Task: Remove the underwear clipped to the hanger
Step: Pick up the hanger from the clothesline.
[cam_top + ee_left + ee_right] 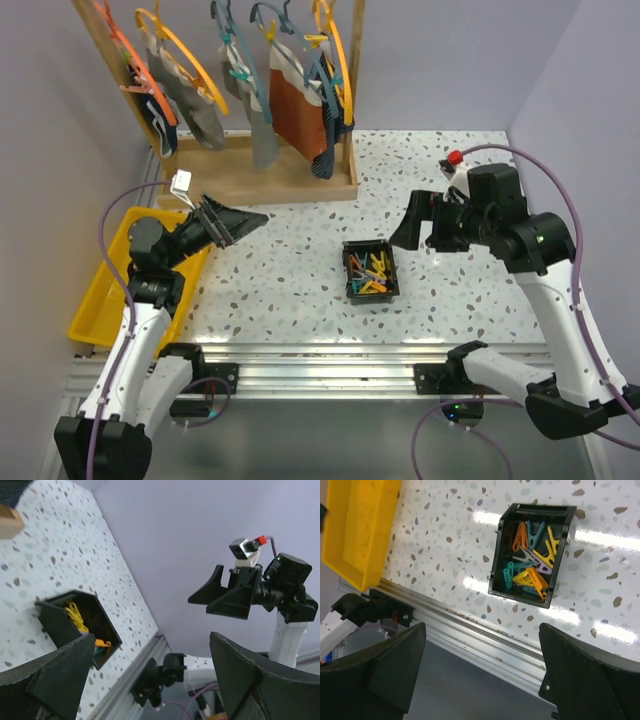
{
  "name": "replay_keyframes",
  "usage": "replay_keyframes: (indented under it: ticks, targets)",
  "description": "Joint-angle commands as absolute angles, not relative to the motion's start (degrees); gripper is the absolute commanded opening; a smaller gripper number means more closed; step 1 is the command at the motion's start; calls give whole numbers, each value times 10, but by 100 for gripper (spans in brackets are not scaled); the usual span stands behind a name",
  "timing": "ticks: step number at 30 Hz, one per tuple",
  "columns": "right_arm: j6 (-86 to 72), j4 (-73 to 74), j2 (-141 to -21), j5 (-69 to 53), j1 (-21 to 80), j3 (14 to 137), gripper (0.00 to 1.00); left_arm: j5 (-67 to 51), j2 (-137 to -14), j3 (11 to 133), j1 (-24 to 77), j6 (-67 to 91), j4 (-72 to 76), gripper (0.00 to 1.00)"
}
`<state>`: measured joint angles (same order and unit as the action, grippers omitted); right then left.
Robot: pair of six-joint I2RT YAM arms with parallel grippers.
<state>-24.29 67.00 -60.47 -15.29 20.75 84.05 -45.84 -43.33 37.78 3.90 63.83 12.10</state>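
Several pieces of underwear hang clipped to coloured hangers on a wooden rack (262, 178) at the back left. A rust-brown piece (294, 118) hangs toward the right, grey ones (262, 128) in the middle and a dark navy one (162, 122) on the left. My left gripper (245, 225) is open and empty above the table, in front of the rack and well below the cloth. The left wrist view shows nothing between its fingers (60, 670). My right gripper (415, 238) is open and empty at the right, and its wrist view shows bare jaws (482, 627) over the table's front rail.
A black bin (346, 270) of colourful plastic clips sits mid-table, also seen from the right wrist as a black bin (495, 565). A yellow tray (100, 290) lies at the left edge. The aluminium rail (320, 360) runs along the front.
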Motion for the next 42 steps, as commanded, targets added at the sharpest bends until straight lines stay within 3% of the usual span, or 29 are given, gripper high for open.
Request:
replay_keyframes:
  ticks: [1, 3, 8, 11, 29, 37, 42]
  targets:
    - [-222, 687, -627, -121, 210, 905, 98, -565, -446, 330, 44, 758, 285, 100]
    - [-217, 680, -643, -111, 210, 935, 98, -558, -448, 343, 59, 707, 245, 100]
    - [-216, 666, -674, -34, 210, 1024, 98, -490, -446, 463, 106, 464, -45, 100]
    - [-203, 668, -727, -36, 211, 1094, 98, -451, -456, 531, 127, 382, -147, 100]
    - [-155, 523, -1008, 9, 229, 1417, 98, -367, -437, 555, 139, 287, -265, 100]
    - [-180, 396, -1013, 3, 241, 1387, 98, -371, -411, 519, 139, 305, -259, 100]
    - [-179, 406, -1058, 5, 253, 1437, 98, -368, -392, 495, 139, 317, -252, 100]
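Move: The nearest yellow hanger, the rightmost on the clothesline, is about 29 cm ahead of the right hand, 14 cm to its left and roughly 20 cm above. The blue-grey hanger next along is some 7 cm farther left at much the same reach. The black clothespin box sits 5 cm ahead and 6 cm left, about 27 cm below. From the left hand, the yellow hanger lies roughly 25 cm ahead, 14 cm right and 17 cm up. Reach the open right gripper forward about 24 cm and raise it some 19 cm, drifting left near the end, towards the yellow hanger; tip the fingers up some 40 degrees on the way, from steeply down to nearly level. Ease the empty left gripper back about 4 cm, dipping, rising and sinking again as it rolls its left side up, both grippers staying open. ##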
